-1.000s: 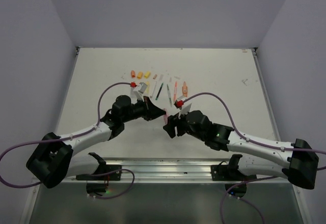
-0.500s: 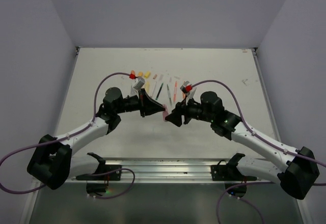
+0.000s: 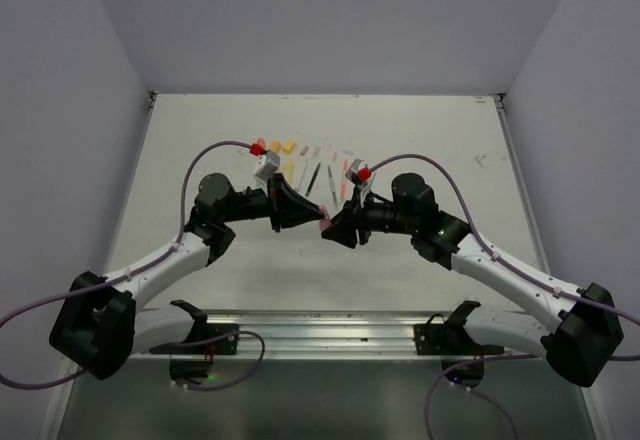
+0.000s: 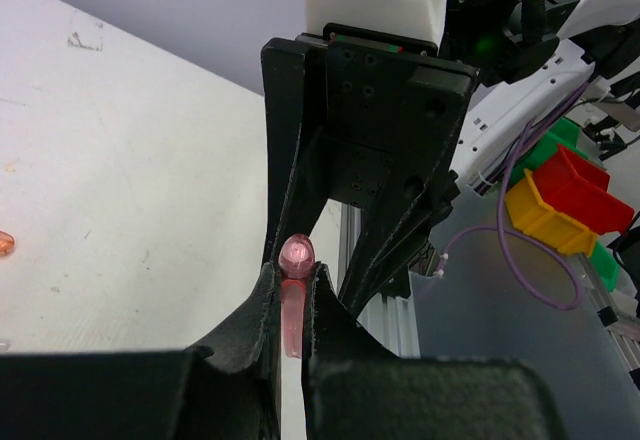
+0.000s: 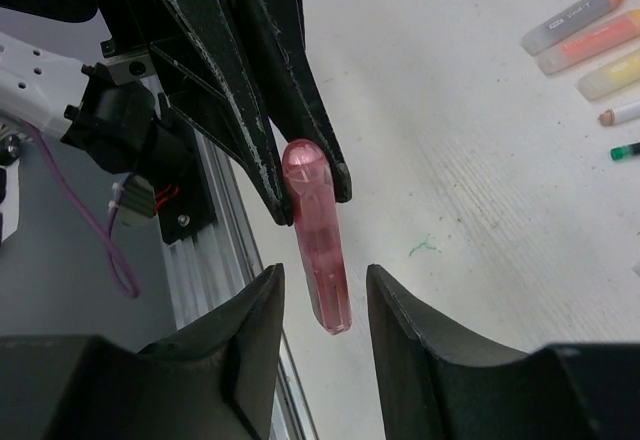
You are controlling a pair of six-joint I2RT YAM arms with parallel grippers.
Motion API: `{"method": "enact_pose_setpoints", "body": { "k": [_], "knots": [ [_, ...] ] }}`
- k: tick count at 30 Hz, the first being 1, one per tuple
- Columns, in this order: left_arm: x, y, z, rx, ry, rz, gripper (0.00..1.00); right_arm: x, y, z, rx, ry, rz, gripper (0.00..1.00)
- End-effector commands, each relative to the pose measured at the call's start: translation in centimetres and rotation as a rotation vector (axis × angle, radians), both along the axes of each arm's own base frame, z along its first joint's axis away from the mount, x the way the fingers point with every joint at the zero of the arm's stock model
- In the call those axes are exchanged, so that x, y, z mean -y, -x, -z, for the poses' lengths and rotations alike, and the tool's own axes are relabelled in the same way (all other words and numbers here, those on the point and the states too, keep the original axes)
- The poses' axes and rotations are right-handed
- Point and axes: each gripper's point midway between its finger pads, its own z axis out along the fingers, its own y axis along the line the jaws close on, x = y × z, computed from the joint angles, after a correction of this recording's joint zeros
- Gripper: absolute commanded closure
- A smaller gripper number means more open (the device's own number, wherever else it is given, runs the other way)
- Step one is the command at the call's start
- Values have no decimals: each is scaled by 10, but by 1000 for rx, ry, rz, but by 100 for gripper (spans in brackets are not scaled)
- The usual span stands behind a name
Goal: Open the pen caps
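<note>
My left gripper (image 4: 292,272) is shut on a pink highlighter (image 4: 289,305), held above the table near its front middle (image 3: 323,227). In the right wrist view the left fingers (image 5: 262,150) pinch its rounded end, and the rest of the highlighter (image 5: 322,255) points toward my right gripper (image 5: 325,275). The right gripper is open, with the highlighter's free end between its fingers and touching neither. I cannot tell which end is the cap. The other pens (image 3: 318,174) lie in a row at the back middle, with loose orange (image 3: 262,146) and yellow (image 3: 289,146) caps beside them.
Orange (image 5: 590,40) and yellow (image 5: 612,73) highlighters and a grey pen (image 5: 583,16) lie at the right wrist view's upper right. An aluminium rail (image 3: 320,330) runs along the near table edge. Coloured bins (image 4: 560,190) stand beyond the table.
My right arm has risen until its open gripper faces the left one around the highlighter's free end. My left gripper has risen, still holding the highlighter.
</note>
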Motion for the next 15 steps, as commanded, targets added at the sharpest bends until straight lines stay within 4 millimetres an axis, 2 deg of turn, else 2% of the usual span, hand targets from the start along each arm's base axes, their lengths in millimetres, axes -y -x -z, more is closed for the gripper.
{"method": "enact_pose_setpoints", "body": {
  "k": [1,9,15],
  "knots": [
    [-1,3,-35,119,71,17,100,-3,-1,-18,46,-29,-36,59],
    [-2,5,-39,132,78,24,100,-1,-1,-17,53,-24,-35,74],
    [-4,9,-53,174,113,22,100,1,4,-9,39,-18,-55,92]
  ]
}}
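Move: The pink pen already hangs almost upright from the left gripper, its middle about 3 cm below that hand and 1 cm to its right. The right gripper is open around the pen's lower end, with the pen's middle some 3 cm above it and 1 cm to its left. On the table roughly 19 cm below the right hand lie the teal pen, 22 cm ahead and 1 cm to the right, and the black pen, 24 cm ahead and 4 cm to the left. Close the right gripper from not quite half open to about a quarter, pinching the square lower end of the pink pen between its fingertips while that hand stays practically in place. Keep the left fingers shut on the rounded upper end and ease that hand up about 1 cm. ##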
